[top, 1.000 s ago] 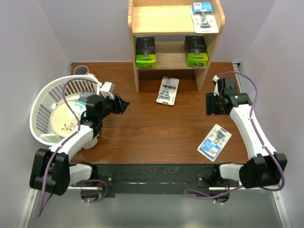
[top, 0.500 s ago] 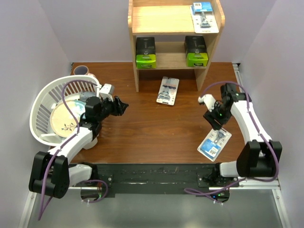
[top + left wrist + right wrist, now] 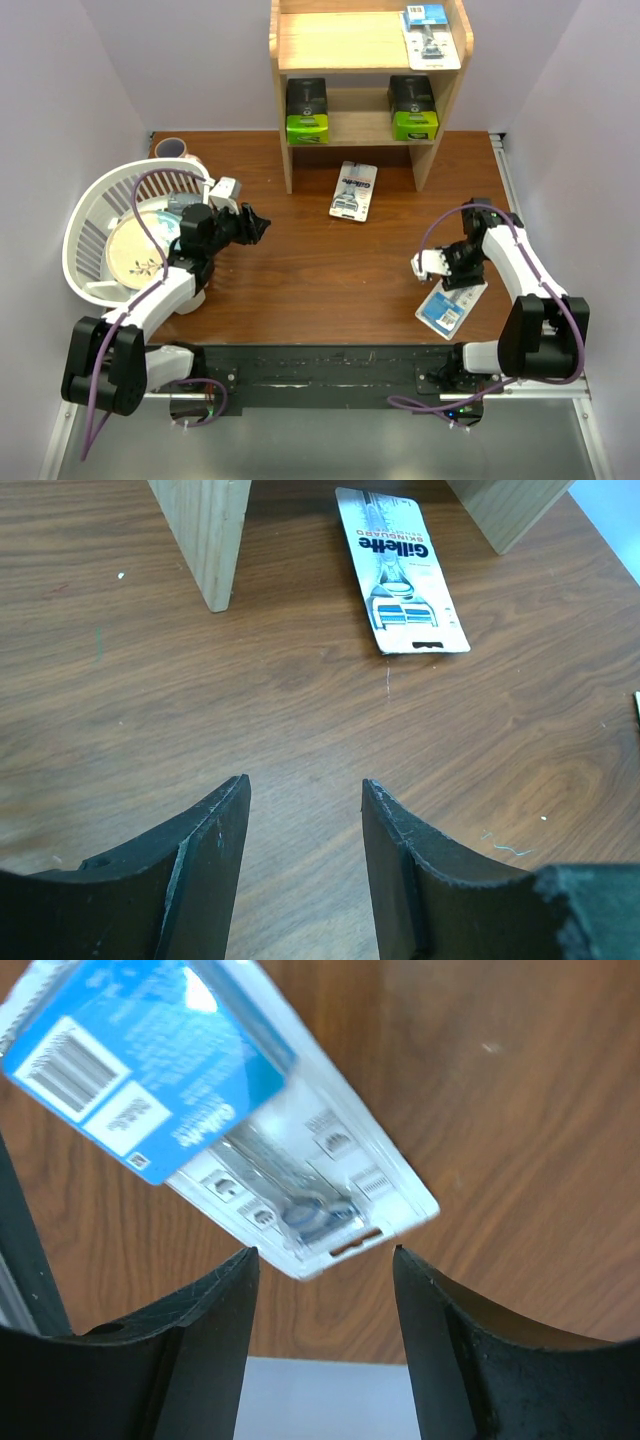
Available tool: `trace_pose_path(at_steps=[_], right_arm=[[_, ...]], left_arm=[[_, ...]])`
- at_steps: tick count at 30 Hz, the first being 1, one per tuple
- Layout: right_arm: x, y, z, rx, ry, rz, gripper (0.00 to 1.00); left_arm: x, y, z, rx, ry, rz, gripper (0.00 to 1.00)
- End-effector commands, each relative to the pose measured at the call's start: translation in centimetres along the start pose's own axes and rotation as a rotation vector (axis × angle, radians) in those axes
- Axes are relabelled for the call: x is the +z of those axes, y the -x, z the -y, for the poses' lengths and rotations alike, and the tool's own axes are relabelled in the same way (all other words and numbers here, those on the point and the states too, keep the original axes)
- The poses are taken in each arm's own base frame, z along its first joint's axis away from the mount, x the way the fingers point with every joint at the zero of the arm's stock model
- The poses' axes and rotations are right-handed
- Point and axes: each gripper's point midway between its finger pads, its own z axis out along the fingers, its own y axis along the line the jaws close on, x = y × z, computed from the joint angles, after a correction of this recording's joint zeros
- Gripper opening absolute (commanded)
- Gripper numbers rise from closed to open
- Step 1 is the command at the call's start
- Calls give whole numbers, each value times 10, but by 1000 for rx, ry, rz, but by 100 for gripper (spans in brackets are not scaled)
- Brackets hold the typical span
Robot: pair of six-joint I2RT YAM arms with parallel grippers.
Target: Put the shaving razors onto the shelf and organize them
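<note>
The wooden shelf [image 3: 300,40] stands at the back. Its top tier carries one white-and-blue razor card [image 3: 430,35]; the lower tier holds two black boxes with green ends [image 3: 307,110] [image 3: 412,108]. Another razor card [image 3: 353,190] lies on the table in front of the shelf, seen ahead in the left wrist view [image 3: 402,570]. A third card [image 3: 450,305] lies at the near right. My right gripper [image 3: 447,278] hovers over it, open, with the card's end [image 3: 330,1210] just ahead of the fingertips [image 3: 325,1252]. My left gripper [image 3: 258,225] [image 3: 305,785] is open and holds nothing.
A white plastic basket [image 3: 85,215] with a plate [image 3: 135,250] in it sits at the left beside the left arm. A cup [image 3: 170,148] stands behind it. The shelf's left side panel [image 3: 205,540] reaches the table ahead of the left gripper.
The right arm swung from beside the shelf's right panel toward the front and came down over the near-right card, its jaws narrowing slightly. The left arm stayed put.
</note>
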Motion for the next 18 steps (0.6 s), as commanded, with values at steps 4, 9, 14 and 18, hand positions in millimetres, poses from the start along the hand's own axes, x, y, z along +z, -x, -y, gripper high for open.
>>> trace_pose_path(at_steps=[4, 9, 14, 18], right_arm=[[17, 6, -12, -367, 25, 9, 60], [31, 1, -14, -382, 30, -13, 59], [43, -4, -14, -332, 42, -25, 57], [53, -4, -20, -315, 57, -18, 55]], left_arm=[[0, 15, -8, 49, 11, 49, 54], [-3, 15, -13, 43, 26, 51, 54], [-5, 17, -15, 37, 31, 60, 54], [-5, 18, -16, 33, 31, 67, 53]])
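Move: The last loose razor pack on the near right of the table lies under and just behind the right hand: its middle is some 5 cm back, 3 cm to the left and about 7 cm below. The front foot of the shelf's right side stands about 20 cm ahead and 12 cm left of this hand, and the white Gillette pack under the shelf about 20 cm ahead and 26 cm left. For the left hand, the loose razor pack is about 44 cm to the right and 16 cm back. The right hand, fingers pointing down and staying open, sinks some 5 cm towards the loose razor pack while drawing back nearly 3 cm towards its middle, then eases forward by a little under 1 cm as it keeps dropping. On the way the wrist turns counter-clockwise by about 10 degrees, bringing the open fingertips low over the clear far part of the pack, beyond its blue card; whether they touch it can't be made out. ##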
